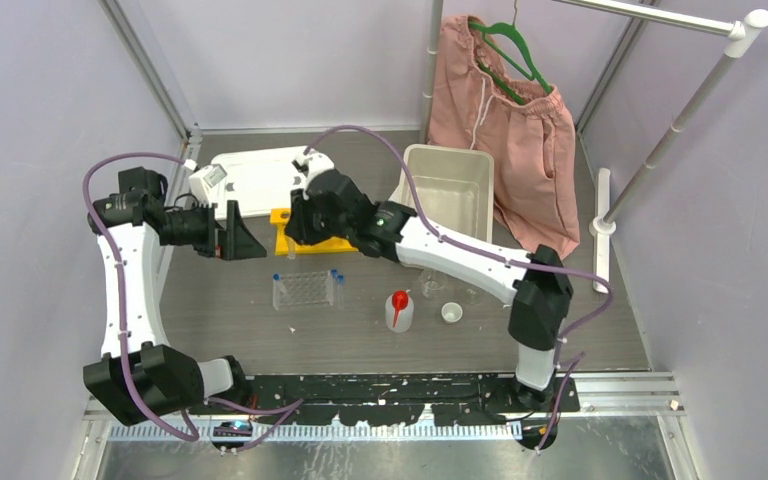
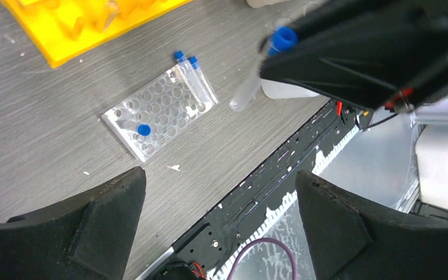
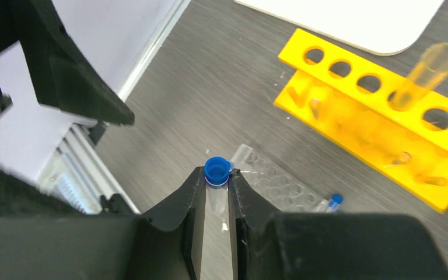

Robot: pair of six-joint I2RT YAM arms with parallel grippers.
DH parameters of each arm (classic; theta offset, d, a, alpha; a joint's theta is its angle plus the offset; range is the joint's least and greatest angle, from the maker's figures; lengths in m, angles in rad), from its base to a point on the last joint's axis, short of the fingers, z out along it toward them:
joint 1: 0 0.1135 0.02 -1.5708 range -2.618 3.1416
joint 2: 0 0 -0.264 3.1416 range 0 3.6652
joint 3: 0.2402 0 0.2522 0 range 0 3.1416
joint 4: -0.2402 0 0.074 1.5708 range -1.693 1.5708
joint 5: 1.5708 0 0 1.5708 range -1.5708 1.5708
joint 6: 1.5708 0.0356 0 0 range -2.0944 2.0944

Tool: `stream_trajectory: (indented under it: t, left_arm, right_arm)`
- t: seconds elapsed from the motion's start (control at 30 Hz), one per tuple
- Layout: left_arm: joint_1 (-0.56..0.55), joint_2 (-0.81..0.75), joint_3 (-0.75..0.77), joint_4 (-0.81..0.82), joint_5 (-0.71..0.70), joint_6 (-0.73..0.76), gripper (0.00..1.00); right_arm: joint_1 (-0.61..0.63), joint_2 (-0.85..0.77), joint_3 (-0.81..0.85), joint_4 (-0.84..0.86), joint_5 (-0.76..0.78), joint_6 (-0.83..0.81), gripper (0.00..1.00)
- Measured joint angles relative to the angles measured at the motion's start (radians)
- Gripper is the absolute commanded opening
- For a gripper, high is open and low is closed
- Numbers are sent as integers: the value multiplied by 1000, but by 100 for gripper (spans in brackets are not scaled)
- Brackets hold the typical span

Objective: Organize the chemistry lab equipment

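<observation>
My right gripper (image 3: 216, 179) is shut on a small blue-capped tube (image 3: 216, 167), held in the air above the clear plastic grid rack (image 3: 275, 185). In the left wrist view that tube (image 2: 251, 87) hangs from the black right fingers. My left gripper (image 2: 219, 175) stands open and empty just left of the right gripper (image 1: 293, 222). The grid rack (image 2: 162, 108) holds one blue-capped tube (image 2: 144, 129), and two more (image 2: 186, 59) lie at its edge. The yellow tube rack (image 3: 379, 125) carries a clear tube (image 3: 424, 76). The red-spouted squeeze bottle (image 1: 398, 308), glassware (image 1: 431, 286) and a tiny white cup (image 1: 451, 313) stand to the right.
A white bin (image 1: 447, 190) and a flat white board (image 1: 255, 180) sit behind the racks. Pink shorts on a green hanger (image 1: 508, 150) hang from a rail at the back right. A black mounting strip (image 1: 400, 390) runs along the table's near edge.
</observation>
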Motion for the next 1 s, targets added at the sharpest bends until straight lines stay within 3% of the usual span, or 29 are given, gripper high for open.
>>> stream_trajectory:
  t: [0.17, 0.33, 0.6, 1.0]
  left_arm:
    - [4, 51, 22, 48, -69, -98, 99]
    - [23, 89, 29, 85, -128, -168, 98]
    - [30, 100, 30, 90, -170, -197, 98]
    - [31, 100, 30, 90, -174, -192, 98]
  right_arm:
    - [71, -124, -255, 212, 109, -127, 1]
    - [179, -124, -399, 403, 154, -251, 1]
    - [242, -5, -437, 604, 174, -393, 1]
    - [241, 129, -443, 723, 196, -487, 1]
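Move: The right hand holds a blue-capped tube about 22 cm above the clear well plate, whose middle is straight beneath it, neither ahead nor to one side. A loose tube sits on the plate 4 cm to the hand's left and 2 cm ahead, two more lie 7 cm right and 1 cm ahead, and the yellow rack is 11 cm ahead and 4 cm right. From the left hand, the plate lies roughly 5 cm ahead, 8 cm right and 22 cm below. Back towards its base first, about 8 cm, then mostly down, the right hand brings the pinched tube towards the clear well plate, ending some 12 cm lower and 5 cm farther left. The wrist rolls about 30 degrees on the way, swinging the tube's lower end outward. The left hand, already open and empty, draws off about 5 cm forward and left, sinking slightly. ##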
